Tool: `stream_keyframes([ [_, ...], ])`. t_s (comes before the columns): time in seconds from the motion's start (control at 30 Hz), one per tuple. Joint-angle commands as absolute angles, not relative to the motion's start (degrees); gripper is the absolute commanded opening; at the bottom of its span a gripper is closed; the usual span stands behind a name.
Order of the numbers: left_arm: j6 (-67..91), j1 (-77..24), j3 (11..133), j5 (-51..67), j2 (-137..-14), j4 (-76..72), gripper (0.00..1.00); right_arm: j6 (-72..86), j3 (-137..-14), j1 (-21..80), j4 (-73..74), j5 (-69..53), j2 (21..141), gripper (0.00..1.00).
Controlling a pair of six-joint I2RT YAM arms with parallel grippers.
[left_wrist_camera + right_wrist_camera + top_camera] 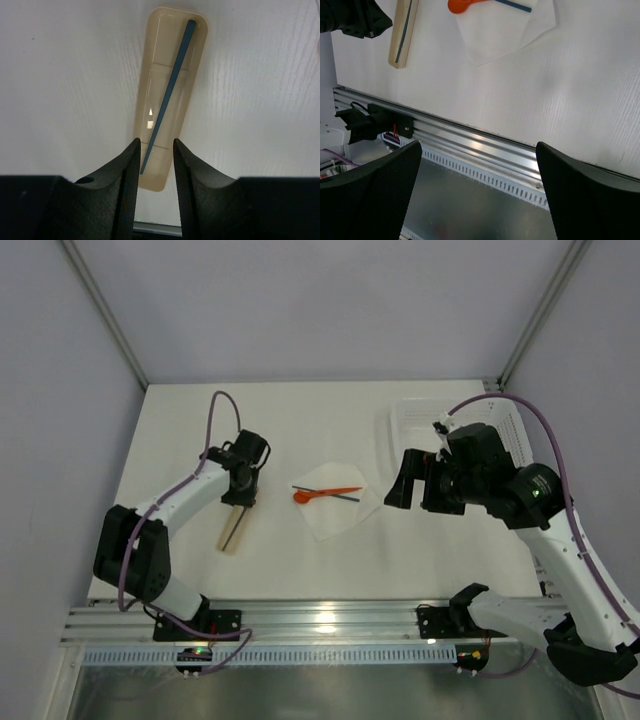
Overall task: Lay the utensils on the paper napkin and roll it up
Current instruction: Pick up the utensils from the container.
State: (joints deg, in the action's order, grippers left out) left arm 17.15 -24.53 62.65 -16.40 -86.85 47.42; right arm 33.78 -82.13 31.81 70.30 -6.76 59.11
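Observation:
The paper napkin [338, 510] lies mid-table, turned like a diamond. An orange spoon [322, 493] and a thin dark stick [345, 497] lie crossed on its upper part. In the left wrist view a blue-dark stick [172, 85] rests inside a long beige tray [197, 75]. My left gripper [155, 143] hangs over the tray's far part, its jaws narrowed either side of the stick with gaps showing, so open. My right gripper [412, 485] hovers right of the napkin, wide open and holding nothing. In its own view the napkin [505, 30] and spoon bowl [460, 5] show at the top.
A white perforated basket [500, 420] stands at the back right, partly behind the right arm. The beige tray [234, 530] lies left of the napkin. An aluminium rail [330, 625] runs along the near table edge.

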Motion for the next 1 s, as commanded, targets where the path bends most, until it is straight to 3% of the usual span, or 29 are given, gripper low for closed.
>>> stream_keyframes([
  [0.0, 16.1, -24.0, 61.6, -15.6, -89.0, 43.4, 0.34, 34.1, -83.7, 32.2, 69.9, -6.3, 57.6, 0.99],
  [0.97, 11.9, -21.2, 59.6, -11.5, -98.6, 37.9, 0.31, 33.5, -83.7, 32.2, 70.0, -5.8, 57.5, 0.99],
])
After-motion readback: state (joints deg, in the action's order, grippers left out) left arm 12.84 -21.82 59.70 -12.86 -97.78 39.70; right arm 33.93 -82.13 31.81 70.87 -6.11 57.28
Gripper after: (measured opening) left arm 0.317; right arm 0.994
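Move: The blue chopstick left in the container lies under the left hand, its middle about 8 cm below and some 3 cm back from the fingers, level sideways; the container runs along it, its own middle likewise about 3 cm back. The napkin is roughly 24 cm to the left hand's right and 3 cm farther out, with the red spoon on it about 23 cm right and 5 cm ahead. From the right hand the chopstick is about 43 cm left, 8 cm ahead and 28 cm below. The left hand sinks about 6.5 cm almost straight down towards the blue chopstick in the container, quickly at first and then easing to a slower creep, over the part of it just forward of its middle. On the way the wrist tips by some 10 degrees so the fingers point more steeply down, and they stay about a third open, one either side of the chopstick's line, with no grip on it yet. ##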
